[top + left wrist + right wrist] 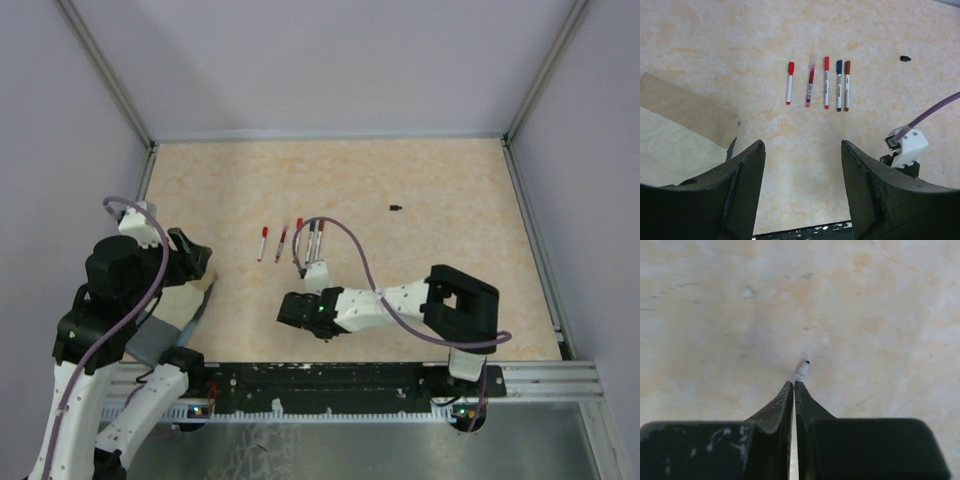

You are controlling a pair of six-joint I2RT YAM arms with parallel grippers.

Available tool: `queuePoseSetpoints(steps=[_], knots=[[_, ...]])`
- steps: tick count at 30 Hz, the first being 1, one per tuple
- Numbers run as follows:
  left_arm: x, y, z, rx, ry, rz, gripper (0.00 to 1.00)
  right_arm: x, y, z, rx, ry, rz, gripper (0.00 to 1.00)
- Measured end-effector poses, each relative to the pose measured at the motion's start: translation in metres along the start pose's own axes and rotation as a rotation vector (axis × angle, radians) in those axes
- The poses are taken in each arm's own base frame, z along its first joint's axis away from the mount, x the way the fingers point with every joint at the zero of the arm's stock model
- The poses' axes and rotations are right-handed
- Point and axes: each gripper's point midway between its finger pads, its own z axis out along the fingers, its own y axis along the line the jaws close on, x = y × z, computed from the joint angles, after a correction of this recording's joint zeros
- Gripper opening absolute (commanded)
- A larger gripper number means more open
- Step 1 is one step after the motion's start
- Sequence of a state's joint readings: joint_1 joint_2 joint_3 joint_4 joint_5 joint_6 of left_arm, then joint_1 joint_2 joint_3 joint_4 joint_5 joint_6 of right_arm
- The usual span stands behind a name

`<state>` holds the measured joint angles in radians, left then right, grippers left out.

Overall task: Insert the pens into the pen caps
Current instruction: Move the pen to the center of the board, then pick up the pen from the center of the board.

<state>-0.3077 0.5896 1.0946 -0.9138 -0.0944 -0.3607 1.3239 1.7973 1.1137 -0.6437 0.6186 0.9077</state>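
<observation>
Several pens lie in a row on the table: one with a red cap [790, 82], a dark-red one [810, 87], a red one [826, 82], a blue one [839, 85] and a brown-red one [847, 85]. The same row of pens [298, 240] shows from above. A lone black pen cap [905, 58] [396, 208] lies apart at the far right. My left gripper [802, 145] hovers open and holds nothing, left of the row. My right gripper [794, 384] is shut on a white pen [802, 370] whose black tip pokes out past the fingertips. From above, the right gripper [288, 313] sits low, near of the row.
A beige sheet [680, 125] lies at the left under my left arm. A purple cable [360, 265] loops over the right arm. Grey walls and metal rails [530, 230] border the table. The right arm's white wrist housing [907, 147] shows at the left wrist view's right edge.
</observation>
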Motion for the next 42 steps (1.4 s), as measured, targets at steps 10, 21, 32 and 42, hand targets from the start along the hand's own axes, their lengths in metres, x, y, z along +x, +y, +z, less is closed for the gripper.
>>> queuePoseSetpoints(steps=[10,21,32,42], knots=[[0.004,-0.002,0.005,0.013,0.014,0.003,0.67,0.018,-0.078,-0.004,0.042,0.021,0.118,0.1],[0.011,-0.003,0.009,0.025,0.034,0.004,0.67,0.014,-0.078,-0.015,0.011,0.013,0.227,0.36],[0.018,-0.004,0.015,0.038,0.051,0.004,0.67,0.055,-0.161,-0.046,0.204,0.07,0.521,0.55],[0.022,-0.012,0.02,0.077,0.072,0.001,0.67,0.114,-0.231,-0.027,0.374,0.207,0.79,0.52]])
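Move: Under and between the right hand's almost shut fingertips lies the white uncapped pen, its middle about 2 cm back. The bare board by the front edge is some 21 cm to the right and 9 cm back. The brown pen lies about 20 cm straight ahead, the blue pen 2 cm to the left of it; the black cap is roughly 31 cm ahead and 19 cm right. From the left hand the white pen is about 24 cm right, 5 cm back and 27 cm below. Sweeping the right hand on to its right, low over the board, for about 8 cm, then pausing and opening the fingers from nearly shut to just over half, letting go of the white pen. While they open the hand rises a few centimetres, then swings some 18 cm farther right and a little back, sinking again and turning about 50 degrees clockwise. The left hand, empty, drifts slightly down and right. ##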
